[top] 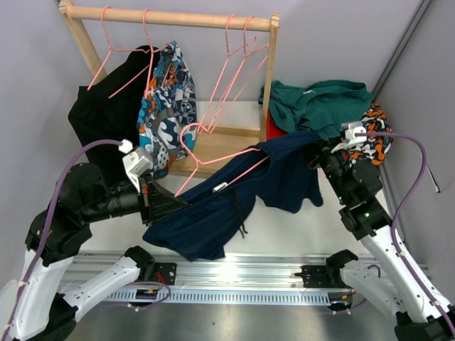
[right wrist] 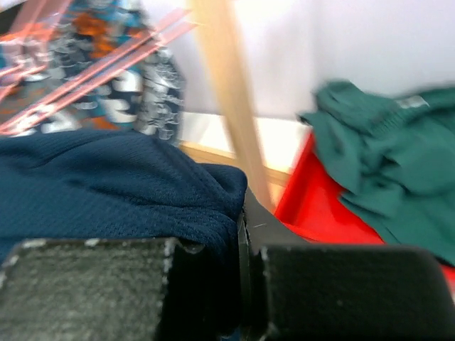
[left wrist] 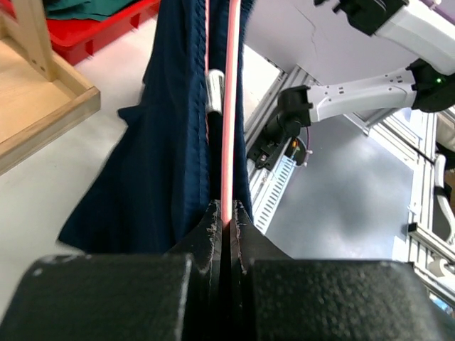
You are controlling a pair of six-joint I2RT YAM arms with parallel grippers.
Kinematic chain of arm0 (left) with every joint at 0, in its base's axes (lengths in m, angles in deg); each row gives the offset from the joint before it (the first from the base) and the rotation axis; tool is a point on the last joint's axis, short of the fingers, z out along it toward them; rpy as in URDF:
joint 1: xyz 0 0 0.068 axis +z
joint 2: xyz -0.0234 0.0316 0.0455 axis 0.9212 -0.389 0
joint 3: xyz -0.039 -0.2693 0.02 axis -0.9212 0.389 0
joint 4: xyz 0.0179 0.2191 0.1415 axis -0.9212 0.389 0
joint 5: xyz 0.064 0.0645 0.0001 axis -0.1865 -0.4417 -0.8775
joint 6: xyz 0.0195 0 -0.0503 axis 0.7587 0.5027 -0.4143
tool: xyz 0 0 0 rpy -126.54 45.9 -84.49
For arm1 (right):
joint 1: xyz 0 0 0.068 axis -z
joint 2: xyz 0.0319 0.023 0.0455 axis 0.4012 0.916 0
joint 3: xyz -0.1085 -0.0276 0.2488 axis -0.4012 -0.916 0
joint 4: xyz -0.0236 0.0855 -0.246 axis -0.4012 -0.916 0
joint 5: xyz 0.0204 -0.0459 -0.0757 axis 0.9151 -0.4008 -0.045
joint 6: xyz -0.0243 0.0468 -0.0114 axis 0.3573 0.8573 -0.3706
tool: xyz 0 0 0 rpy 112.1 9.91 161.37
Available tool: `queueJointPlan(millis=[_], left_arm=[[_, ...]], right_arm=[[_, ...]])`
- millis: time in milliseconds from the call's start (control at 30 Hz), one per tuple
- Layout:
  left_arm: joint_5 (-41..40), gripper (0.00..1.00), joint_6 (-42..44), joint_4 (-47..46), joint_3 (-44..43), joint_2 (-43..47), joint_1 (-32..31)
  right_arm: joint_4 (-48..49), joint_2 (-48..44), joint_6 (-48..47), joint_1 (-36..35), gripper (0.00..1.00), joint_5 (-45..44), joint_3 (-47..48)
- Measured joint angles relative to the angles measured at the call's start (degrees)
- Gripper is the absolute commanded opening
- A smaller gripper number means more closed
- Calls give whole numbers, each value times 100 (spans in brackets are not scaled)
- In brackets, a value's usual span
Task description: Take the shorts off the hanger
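Observation:
The navy shorts point(top: 227, 206) hang on a pink hanger point(top: 213, 167) stretched between my two arms in front of the rack. My left gripper point(top: 178, 202) is shut on the hanger's thin wire point(left wrist: 229, 106), and the navy fabric point(left wrist: 163, 142) drapes beside it. At the shorts' upper right corner my right gripper point(top: 318, 148) is shut on a fold of the navy cloth point(right wrist: 106, 185). In the right wrist view the fabric bunches over the left finger and fills the gap at the gripper point(right wrist: 242, 213).
The wooden rack point(top: 170, 15) carries black shorts point(top: 106, 106), blue-orange-white patterned shorts point(top: 167, 99) and empty pink hangers point(top: 234, 71). A red bin point(top: 274, 131) at the right holds teal green shorts point(top: 320, 103) and black-orange-white patterned shorts point(top: 377, 142). A rack post point(right wrist: 227, 92) stands close to my right gripper.

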Motion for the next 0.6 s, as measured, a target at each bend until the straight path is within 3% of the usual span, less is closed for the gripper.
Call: queueJointPlan(millis=[200, 600], left_arm=[[-138, 0, 35, -83, 2, -208, -286], [-428, 0, 96, -66, 11, -278, -334]], right_arm=[[-400, 702, 595, 892, 0, 236, 234], [-876, 1366, 1290, 1467, 0, 540, 437]])
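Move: From the right hand, which already pinches one end of the navy shorts, the red bin's middle is about 28 cm ahead, 14 cm right and 30 cm below, with the green shorts lying in it. The rack's right post stands roughly 25 cm ahead and 8 cm left. From the left hand, already gripping a corner of the pink hanger, the navy shorts' middle lies some 15 cm right, 8 cm ahead and 5 cm lower. The right arm keeps its pinch on the navy shorts and carries that end down and forward towards the red bin, about 7 cm lower and 6 cm farther out with some 4 cm to the right, its fingers tipping down about 20 degrees and turning slightly clockwise. The left hand still holds the pink hanger by its corner and only eases forward about 1.5 cm with fingers shut, so the right hand draws away from it along the cloth. ##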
